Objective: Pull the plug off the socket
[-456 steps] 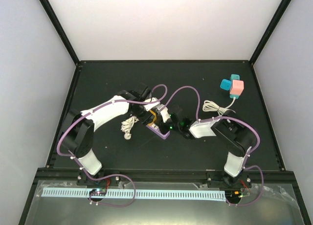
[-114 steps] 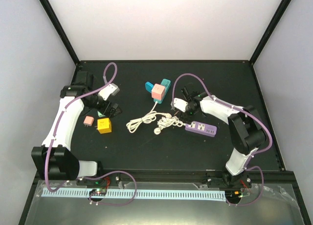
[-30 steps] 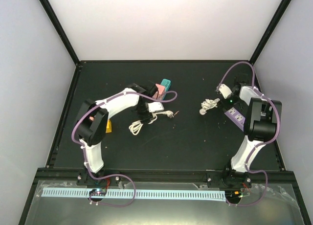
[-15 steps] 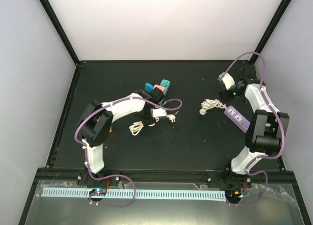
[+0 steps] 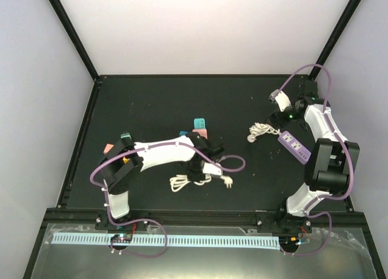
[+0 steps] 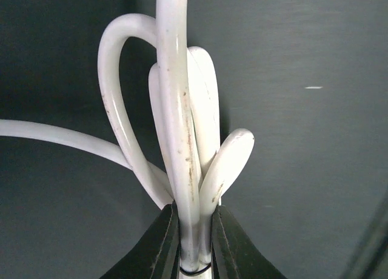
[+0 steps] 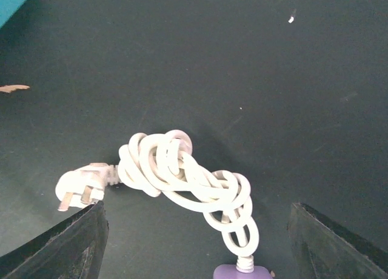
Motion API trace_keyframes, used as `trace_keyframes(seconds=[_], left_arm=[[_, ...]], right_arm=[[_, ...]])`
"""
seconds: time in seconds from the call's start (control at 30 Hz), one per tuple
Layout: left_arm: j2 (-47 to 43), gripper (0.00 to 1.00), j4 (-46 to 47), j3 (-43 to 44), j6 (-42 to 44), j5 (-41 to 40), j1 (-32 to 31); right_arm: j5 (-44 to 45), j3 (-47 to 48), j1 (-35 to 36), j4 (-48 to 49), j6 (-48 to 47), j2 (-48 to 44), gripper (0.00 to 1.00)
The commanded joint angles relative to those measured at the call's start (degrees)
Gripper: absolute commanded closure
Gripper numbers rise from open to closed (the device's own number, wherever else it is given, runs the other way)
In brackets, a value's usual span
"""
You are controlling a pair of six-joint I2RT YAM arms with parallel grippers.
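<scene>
My left gripper [image 6: 194,213] is shut on a bundle of white cord loops [image 6: 182,127]. From above, that gripper [image 5: 197,165] sits over the coiled cord [image 5: 187,182] at the table's middle front. The cord's plug [image 5: 228,182] lies free on the mat to the right. The socket cubes, teal [image 5: 199,122], pink [image 5: 200,133] and blue [image 5: 183,134], lie just behind, apart from the plug. My right gripper [image 7: 197,213] hangs open over a second knotted white cord [image 7: 188,176], touching nothing.
A purple power strip [image 5: 294,144] lies at the right with its cord [image 5: 260,131] and white plug [image 7: 82,188] coiled beside it. Small pink [image 5: 109,148] and teal [image 5: 125,135] adapters lie by my left arm's elbow. Black frame posts stand at the back corners.
My left gripper closed on the white cord and dragged it toward the front; the plug and the cubes shifted forward with it. The right arm drew back and has since held still.
</scene>
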Motion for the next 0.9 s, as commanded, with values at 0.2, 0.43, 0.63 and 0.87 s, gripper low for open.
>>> trace_keyframes(seconds=[0.2, 0.43, 0.63, 0.87], left_arm=[[0.36, 0.98, -6.85, 6.23, -2.04, 12.17, -9.39], [-1.34, 0.61, -1.01, 6.43, -1.67, 8.7, -6.54], [-13.88, 0.02, 1.76, 3.66, 1.51, 14.05, 0.65], [-31.07, 0.01, 8.29, -7.84, 3.51, 17.08, 10.26]], right_arm=[[-7.59, -0.6, 0.04, -3.31, -0.62, -4.3, 0.17], [-13.0, -3.09, 0.24, -4.04, -1.52, -6.36, 0.17], [-15.97, -6.72, 3.75, -3.69, -2.11, -9.5, 0.18], [-20.67, -10.42, 10.85, -1.44, -4.13, -12.39, 0.18]])
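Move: The left hand has the teal strip's cord bundle pinched. The bare table it is taken to lies about 8 cm back and 4 cm right, near the table's edge. The cord's white plug sits some 12 cm right and 2 cm back, the pink cube about 15 cm ahead and 1 cm right, and the blue cube 15 cm ahead and 5 cm left. From the open right hand the pink cube is roughly 29 cm left and 5 cm back, 9 cm lower; the purple strip's cord bundle lies 4 cm left, level with it and 11 cm below. Backward and a little right, the left hand drags the pinched cord bundle about 8 cm towards the near table edge, then opens wide, lets go, and climbs clear while returning forward towards the cubes, its fingers tilting some 30 degrees to the right. The right hand, still open, swings left and back over the purple strip's cord towards the pink cube, rising slightly and turning a bit counter-clockwise. ##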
